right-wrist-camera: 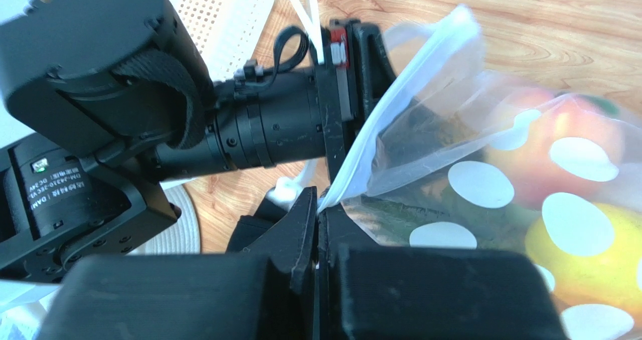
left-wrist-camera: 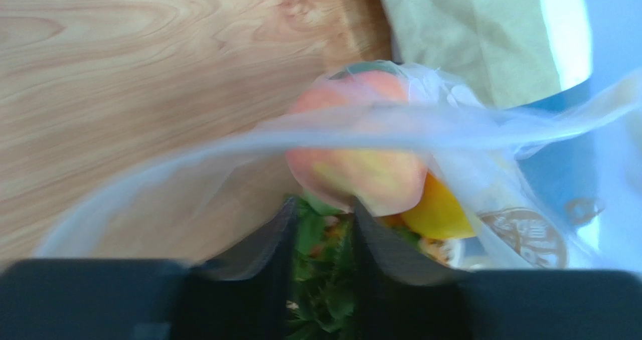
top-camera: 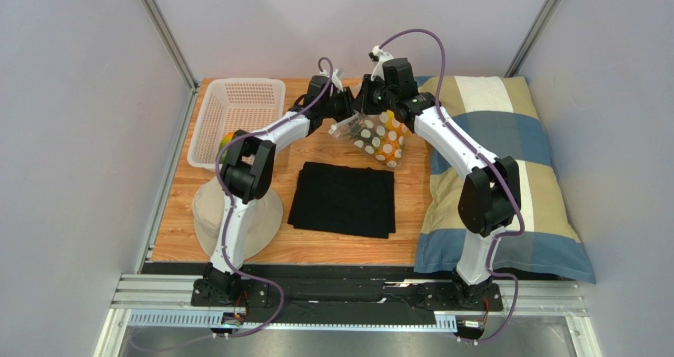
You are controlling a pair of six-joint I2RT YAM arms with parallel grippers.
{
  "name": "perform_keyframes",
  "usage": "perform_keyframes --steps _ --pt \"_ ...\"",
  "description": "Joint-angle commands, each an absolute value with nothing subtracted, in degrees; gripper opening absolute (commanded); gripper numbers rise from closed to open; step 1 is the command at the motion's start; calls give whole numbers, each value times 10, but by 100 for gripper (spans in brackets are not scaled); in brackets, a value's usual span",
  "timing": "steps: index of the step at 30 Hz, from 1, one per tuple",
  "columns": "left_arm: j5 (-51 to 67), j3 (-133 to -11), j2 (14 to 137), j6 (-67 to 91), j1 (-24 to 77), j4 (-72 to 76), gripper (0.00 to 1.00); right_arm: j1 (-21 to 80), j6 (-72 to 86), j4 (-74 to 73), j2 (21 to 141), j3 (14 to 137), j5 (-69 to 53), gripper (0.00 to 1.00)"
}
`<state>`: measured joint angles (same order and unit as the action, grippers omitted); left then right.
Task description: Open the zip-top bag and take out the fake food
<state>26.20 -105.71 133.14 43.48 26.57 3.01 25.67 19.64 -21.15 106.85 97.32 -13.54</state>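
The zip-top bag [top-camera: 381, 138], clear with white dots, hangs over the back of the wooden table with its mouth open toward the left. My right gripper [right-wrist-camera: 318, 212] is shut on the bag's white top rim [right-wrist-camera: 392, 107] and holds it up. My left gripper [left-wrist-camera: 324, 220] reaches into the mouth, and its narrow gap is filled by a green leafy piece [left-wrist-camera: 324, 268] of the fake food. A peach [left-wrist-camera: 362, 167] and a yellow fruit [left-wrist-camera: 437, 208] lie just past the left fingertips. From above, the left gripper [top-camera: 348, 117] and the right gripper [top-camera: 365, 104] meet at the bag's mouth.
A white perforated basket [top-camera: 237, 112] stands at the back left with an orange-green fruit [top-camera: 227, 142] in it. A folded black cloth [top-camera: 344, 199] lies mid-table and a cream bucket hat [top-camera: 237, 215] lies under the left arm. A plaid pillow [top-camera: 506, 167] fills the right side.
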Motion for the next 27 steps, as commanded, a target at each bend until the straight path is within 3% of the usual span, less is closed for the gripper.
perform_keyframes --steps 1,2,3,6,11,15,16,17,18,21,27 --pt "216 -1027 1268 392 270 28 29 264 185 -174 1047 979 -140 0" --pt "211 -1027 1251 382 269 17 26 263 184 -176 1049 979 -128 0" --pt "201 -1027 1242 365 269 7 17 260 177 -178 1051 981 -120 0" --pt "186 -1012 1207 338 269 -18 6 252 167 -187 1063 986 -105 0" --pt "205 -982 1185 337 269 -33 5 248 164 -183 1062 991 -127 0" --pt "243 -963 1178 321 269 -57 37 250 134 -171 1063 1001 -153 0" --pt "245 -966 1176 312 269 -79 36 250 129 -171 1065 1004 -150 0" --pt "243 -964 1166 301 269 -85 32 250 122 -175 1070 1006 -147 0" --pt "230 -961 1160 296 269 -90 18 248 120 -178 1078 1011 -146 0" --pt "204 -948 1133 277 269 -104 0 249 119 -187 1089 1019 -145 0" --pt "184 -930 1084 256 272 -126 0 249 115 -185 1091 1013 -131 0"
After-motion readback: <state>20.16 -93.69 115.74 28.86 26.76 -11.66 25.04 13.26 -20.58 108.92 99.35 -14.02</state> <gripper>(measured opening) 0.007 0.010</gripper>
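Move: The leafy greens in the open zip-top bag lie just below the left fingertips, about 4 cm nearer the base, 2 cm to the right and 5 cm lower. The peach is roughly 7 cm to the left hand's right, 1 cm farther out and 5 cm down; the black cloth is some 22 cm back, 5 cm left and 12 cm below. From the right hand, still pinching the bag's rim, the greens are about 1 cm back, 1 cm right and 14 cm down. Over the leafy greens in the bag, the half-open left fingers shut while the hand draws left and up, part briefly about a third of the way, then shut fully again. The left hand backs off towards the base and leftward, about 8 cm in all, rising to 4 cm and ending near 3 cm up, its left side rolling up some 15 degrees. The right hand keeps its pinch on the rim, easing slightly forward. ##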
